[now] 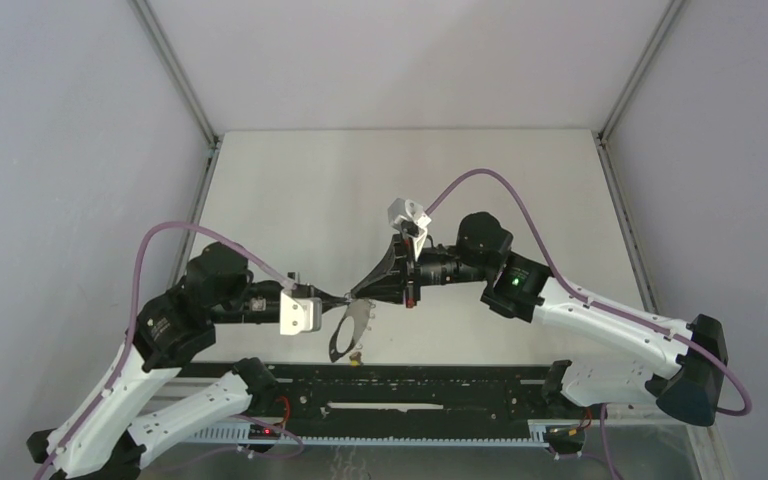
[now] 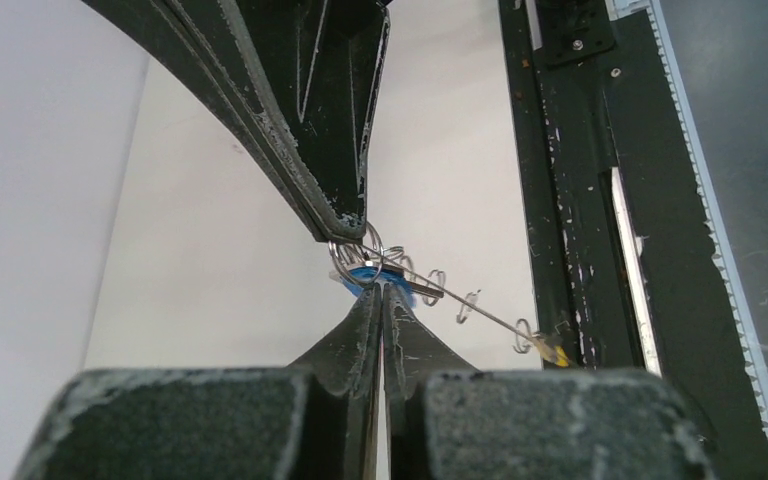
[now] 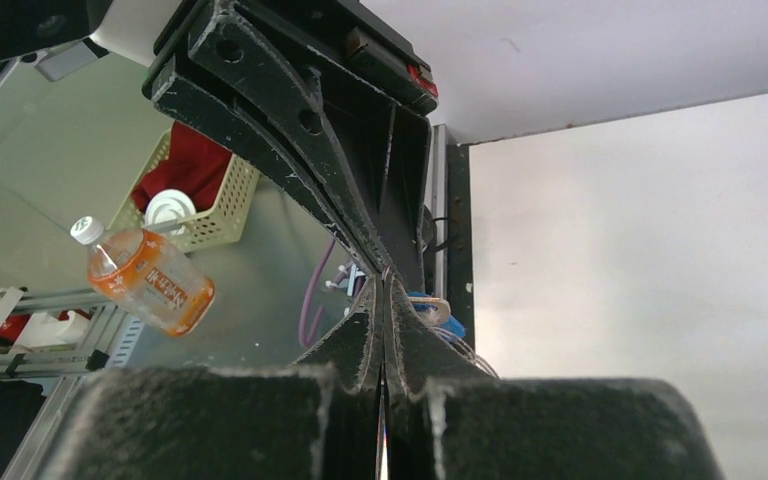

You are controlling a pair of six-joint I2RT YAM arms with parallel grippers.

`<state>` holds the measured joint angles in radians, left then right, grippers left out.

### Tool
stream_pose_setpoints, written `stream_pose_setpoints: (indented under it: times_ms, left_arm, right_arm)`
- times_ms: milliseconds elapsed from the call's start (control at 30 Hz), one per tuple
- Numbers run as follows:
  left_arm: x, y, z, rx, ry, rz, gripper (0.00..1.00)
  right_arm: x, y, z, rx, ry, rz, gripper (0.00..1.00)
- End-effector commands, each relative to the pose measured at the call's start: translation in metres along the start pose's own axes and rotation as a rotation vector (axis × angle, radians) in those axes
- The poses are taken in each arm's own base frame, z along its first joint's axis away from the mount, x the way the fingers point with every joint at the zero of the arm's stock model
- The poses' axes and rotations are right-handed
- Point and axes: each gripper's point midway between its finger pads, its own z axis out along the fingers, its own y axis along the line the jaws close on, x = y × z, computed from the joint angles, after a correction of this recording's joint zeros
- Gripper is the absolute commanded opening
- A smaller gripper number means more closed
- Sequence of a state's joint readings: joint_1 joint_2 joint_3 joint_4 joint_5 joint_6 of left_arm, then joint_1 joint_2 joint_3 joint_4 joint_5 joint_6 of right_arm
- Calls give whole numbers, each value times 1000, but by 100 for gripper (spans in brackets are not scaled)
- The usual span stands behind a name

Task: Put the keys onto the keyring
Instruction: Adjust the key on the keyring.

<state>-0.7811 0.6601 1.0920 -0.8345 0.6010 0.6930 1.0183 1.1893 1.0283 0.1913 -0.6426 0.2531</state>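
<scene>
My two grippers meet tip to tip above the table's near middle. The left gripper (image 1: 343, 298) (image 2: 380, 290) is shut by the blue key (image 2: 365, 272), with its blue head just beside the fingertips. From the other side, the right gripper (image 1: 357, 293) (image 3: 385, 285) is shut on the thin keyring (image 1: 336, 340) at its top. The keyring's flat plate slants away from the pinch with small metal loops strung along it. The yellow key (image 1: 357, 357) (image 2: 557, 352) hangs at its low end. In the right wrist view the blue key (image 3: 430, 305) peeks out beside my fingers.
A black slotted rail (image 1: 410, 385) runs along the near table edge, just under the hanging keyring. Grey walls close in the left, right and far sides. Off the table, an orange bottle (image 3: 145, 280) and a yellow basket (image 3: 205, 200) show in the right wrist view.
</scene>
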Motion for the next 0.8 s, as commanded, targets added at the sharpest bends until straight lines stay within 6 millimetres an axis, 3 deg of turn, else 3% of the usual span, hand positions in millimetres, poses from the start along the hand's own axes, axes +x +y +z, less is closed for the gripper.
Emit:
stream_pose_setpoints:
  times_ms: [0,300,533,767]
  left_arm:
    - [3,0,2,-2,2,61,4]
    - [13,-5,2,3,30,117,1]
    - [10,-13,2,42,13,128,5]
    - [0,16,-11,-149,19,-5,33]
  right_arm:
    - [-23,6,-1,6,-71,-31,0]
    - [-23,5,-3,16,-82,-29,0]
    - [-21,3,-4,26,-88,-26,0]
    - [-19,10,-8,-13,-91,-35,0]
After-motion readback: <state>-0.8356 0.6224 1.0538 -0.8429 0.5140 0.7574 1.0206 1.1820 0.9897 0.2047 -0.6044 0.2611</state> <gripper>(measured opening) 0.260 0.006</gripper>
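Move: The blue-tagged key sits right at the left hand's nearly shut fingertips, about 1 cm to the right and level with them. From the left hand, the grey keyring plate's middle lies some 6 cm back, straight in line and about 4 cm lower, with the yellow-tagged key about 10 cm back, 1 cm right and 7 cm below. The right hand, already pinching a ring at the keyring's end, has the blue key about 1 cm back, 1 cm left and 2 cm below. Beside the blue key and the ring, the left hand eases down about 1 cm and rolls some 5 degrees as its fingers close the last little bit, then they part to about a quarter open at the end, with the hand edging slightly forward again. The right hand keeps its shut pinch on the keyring's end, shifting about half a centimetre forward and then sinking about 1 cm, so both hands finish close together. ##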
